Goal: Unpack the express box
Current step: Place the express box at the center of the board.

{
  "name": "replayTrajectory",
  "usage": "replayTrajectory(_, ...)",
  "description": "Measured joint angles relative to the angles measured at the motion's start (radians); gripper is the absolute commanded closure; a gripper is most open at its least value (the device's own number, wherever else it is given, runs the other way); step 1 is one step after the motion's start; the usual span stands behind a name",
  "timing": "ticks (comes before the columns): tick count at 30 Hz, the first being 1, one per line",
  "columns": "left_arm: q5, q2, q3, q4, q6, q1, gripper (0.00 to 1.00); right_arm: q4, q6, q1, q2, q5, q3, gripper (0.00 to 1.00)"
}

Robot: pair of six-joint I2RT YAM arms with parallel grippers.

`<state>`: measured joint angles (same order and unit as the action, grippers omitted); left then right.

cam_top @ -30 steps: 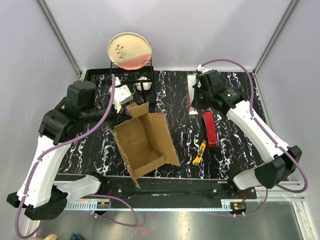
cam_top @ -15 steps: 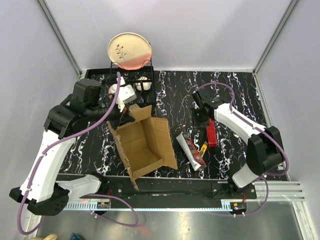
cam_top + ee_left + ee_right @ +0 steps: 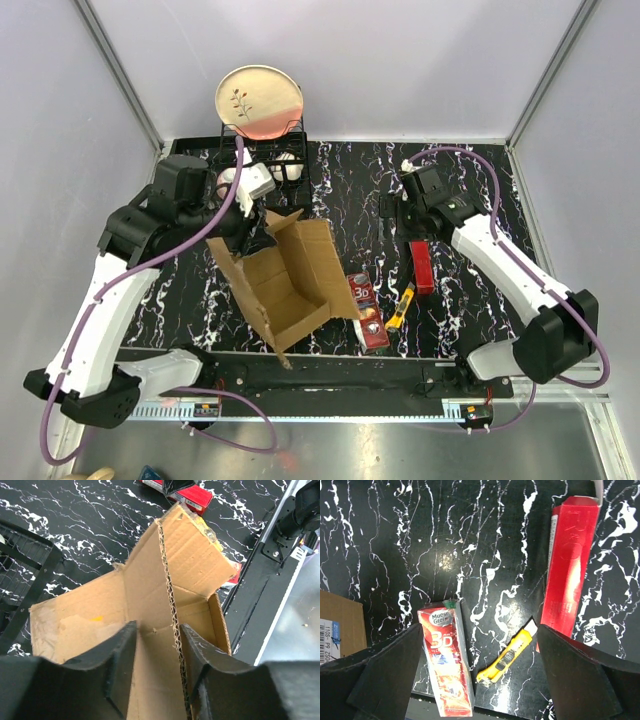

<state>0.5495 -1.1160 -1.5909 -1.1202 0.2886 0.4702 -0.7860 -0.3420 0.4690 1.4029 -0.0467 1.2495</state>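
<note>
The express box (image 3: 285, 285), open brown cardboard, lies left of centre with its flaps spread. My left gripper (image 3: 258, 213) is at its back flap. In the left wrist view the jaws (image 3: 157, 630) stand a little apart astride the flap's corrugated edge (image 3: 167, 580), which rests against the right finger. A red toothpaste pack (image 3: 366, 312) lies right of the box near the front edge. My right gripper (image 3: 410, 220) hangs wide open and holds nothing. Below it (image 3: 480, 635) are the pack (image 3: 447, 660) and a yellow cutter (image 3: 510, 657).
A long red carton (image 3: 421, 266) lies by the yellow cutter (image 3: 400, 306), right of centre. A black wire rack (image 3: 262, 150) with a plate (image 3: 260, 100) stands at the back left, close behind my left gripper. The metal rail (image 3: 330, 375) runs along the front edge.
My right gripper let go of the toothpaste pack, opened wide and drew back; the pack now lies by the box's right side. My left jaws loosened on the flap.
</note>
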Motion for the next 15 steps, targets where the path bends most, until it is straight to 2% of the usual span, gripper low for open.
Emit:
replayTrajectory(1,0.006,-0.007,0.005,0.003,-0.009,-0.006,0.47,-0.005,-0.003,0.000,-0.006,-0.014,0.003,0.00)
replayTrajectory(6,0.116,-0.072,0.008,0.023,-0.077,-0.076,0.45,-0.042,-0.015,0.000,-0.017,-0.055,0.005,0.00)
replayTrajectory(8,0.185,-0.099,0.010,0.035,-0.099,-0.121,0.33,-0.053,-0.017,0.000,-0.026,-0.061,0.005,0.00)
replayTrajectory(10,0.237,-0.111,0.024,0.048,-0.107,-0.162,0.26,-0.058,-0.018,0.000,-0.045,-0.068,0.005,0.00)
replayTrajectory(15,0.269,-0.104,0.063,0.056,-0.082,-0.241,0.25,-0.058,-0.018,0.000,-0.100,-0.069,0.005,0.00)
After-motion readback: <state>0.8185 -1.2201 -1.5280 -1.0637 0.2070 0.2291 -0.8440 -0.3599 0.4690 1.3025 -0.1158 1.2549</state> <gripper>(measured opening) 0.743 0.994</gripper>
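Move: The left fingers are already loosening around a cardboard panel at the far-left rim of the express box; the box's middle is roughly 5 cm back, 5 cm to the right and 15 cm below that hand. The red 3D pack lies about 19 cm to this hand's right, nearly level fore and aft, some 33 cm down. From the right hand, the box's middle is about 26 cm left, 12 cm back and near its height. The left hand spreads its fingers from part open to about three quarters, still straddling the cardboard panel at the express box's rim, while it reaches about 4 cm forward and sinks 2 cm along the panel, rolling some 15 degrees and swaying slightly right before coming back left. Meanwhile the right hand, empty and wide open over the table, eases some 2 cm to its right, away from the box, then rises 2 to 3 cm. ##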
